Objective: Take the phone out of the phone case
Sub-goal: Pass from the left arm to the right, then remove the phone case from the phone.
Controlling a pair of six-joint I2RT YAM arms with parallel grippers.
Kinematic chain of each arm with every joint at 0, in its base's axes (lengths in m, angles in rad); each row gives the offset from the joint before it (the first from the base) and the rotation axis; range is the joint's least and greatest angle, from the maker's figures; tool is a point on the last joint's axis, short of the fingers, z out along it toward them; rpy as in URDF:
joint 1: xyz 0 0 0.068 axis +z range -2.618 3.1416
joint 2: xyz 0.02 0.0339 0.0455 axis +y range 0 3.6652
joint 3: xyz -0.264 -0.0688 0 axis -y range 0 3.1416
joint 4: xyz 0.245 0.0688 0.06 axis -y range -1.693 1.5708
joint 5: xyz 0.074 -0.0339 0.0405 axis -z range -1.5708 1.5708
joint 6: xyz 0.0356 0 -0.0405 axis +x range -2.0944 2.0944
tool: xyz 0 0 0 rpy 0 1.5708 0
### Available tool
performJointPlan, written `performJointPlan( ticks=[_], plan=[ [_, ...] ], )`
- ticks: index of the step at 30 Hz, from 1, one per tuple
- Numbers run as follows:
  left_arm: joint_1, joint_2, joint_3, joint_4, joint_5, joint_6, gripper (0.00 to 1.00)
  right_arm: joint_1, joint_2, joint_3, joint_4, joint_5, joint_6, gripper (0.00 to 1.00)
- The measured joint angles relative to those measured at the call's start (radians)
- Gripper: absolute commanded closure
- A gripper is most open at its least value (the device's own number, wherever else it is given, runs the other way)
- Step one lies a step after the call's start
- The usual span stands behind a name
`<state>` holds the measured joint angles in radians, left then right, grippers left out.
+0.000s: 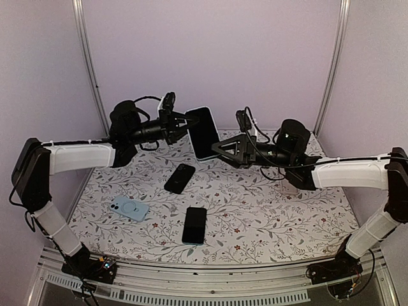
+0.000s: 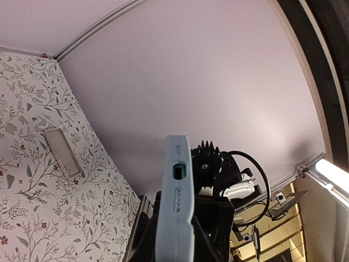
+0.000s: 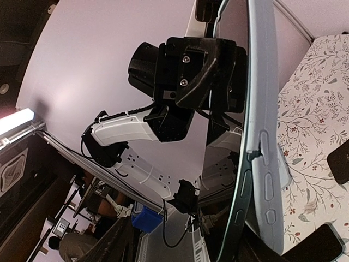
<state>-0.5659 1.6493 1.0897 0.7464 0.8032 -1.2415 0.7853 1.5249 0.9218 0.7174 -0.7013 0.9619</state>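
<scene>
The phone (image 1: 203,131), with a dark screen and a pale blue phone case, is held upright in the air above the far middle of the table. My left gripper (image 1: 185,124) is shut on its left side. The left wrist view shows the case's edge (image 2: 174,207) clamped between the fingers. My right gripper (image 1: 220,150) sits at the phone's lower right corner. In the right wrist view the phone's dark rim (image 3: 240,185) stands apart from the case's lip (image 3: 270,180). The right jaws straddle that edge, with a wide gap on the screen side.
On the flowered table (image 1: 255,217) lie a black phone (image 1: 180,178), another black phone (image 1: 194,224) near the front, a pale blue case with a ring (image 1: 129,208) at the left, and a pale flat case (image 2: 61,152) at the right. Lilac walls close in three sides.
</scene>
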Motion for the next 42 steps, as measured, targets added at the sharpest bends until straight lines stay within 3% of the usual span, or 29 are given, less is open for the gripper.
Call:
performJointPlan(
  ticks=[9, 14, 19, 26, 30, 35, 42],
  plan=[
    [0.000, 0.000, 0.028, -0.069, 0.003, 0.048, 1.00, -0.015, 0.070, 0.032, 0.044, -0.009, 0.103, 0.64],
    [0.000, 0.000, 0.040, -0.103, 0.002, 0.071, 1.00, -0.024, 0.104, 0.034, 0.085, -0.019, 0.157, 0.83],
    [0.000, 0.000, 0.041, -0.126, 0.002, 0.076, 0.85, -0.027, 0.132, 0.035, 0.110, -0.035, 0.193, 0.99],
    [-0.023, 0.000, 0.043, -0.138, 0.024, 0.087, 0.55, -0.028, 0.135, 0.040, 0.130, -0.033, 0.235, 1.00],
    [-0.042, 0.000, 0.043, -0.139, 0.041, 0.094, 0.43, -0.033, 0.135, 0.042, 0.133, -0.029, 0.252, 1.00],
    [-0.043, -0.010, 0.027, -0.138, 0.044, 0.105, 0.36, -0.045, 0.138, 0.042, 0.138, -0.019, 0.263, 1.00],
    [-0.038, -0.073, -0.044, -0.142, 0.023, 0.135, 0.39, -0.066, 0.144, 0.043, 0.165, -0.016, 0.285, 1.00]
  ],
)
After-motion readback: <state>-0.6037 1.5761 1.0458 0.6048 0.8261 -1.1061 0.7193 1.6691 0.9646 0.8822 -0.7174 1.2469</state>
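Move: The cased phone, roughly level with its screen up, is already held by the left fingers at its far left edge; its middle is about 4 cm back and 3 cm right of the left hand. From the right hand that middle lies some 5 cm ahead and 4 cm left. Down on the table, about 29 cm below the right hand, the black phone is 14 cm ahead and 13 cm left, and the flat phone 8 cm back and 7 cm left. The cased phone's near right edge is taken by the right hand, which goes about 2 cm forward and 2 cm down, tipping some 10 degrees downward as its fingers shut to pinch. Only then do the left fingers open wide and let go, that hand drawing back about 3 cm, while the right keeps its grip and carries the phone a further 2 cm forward. ##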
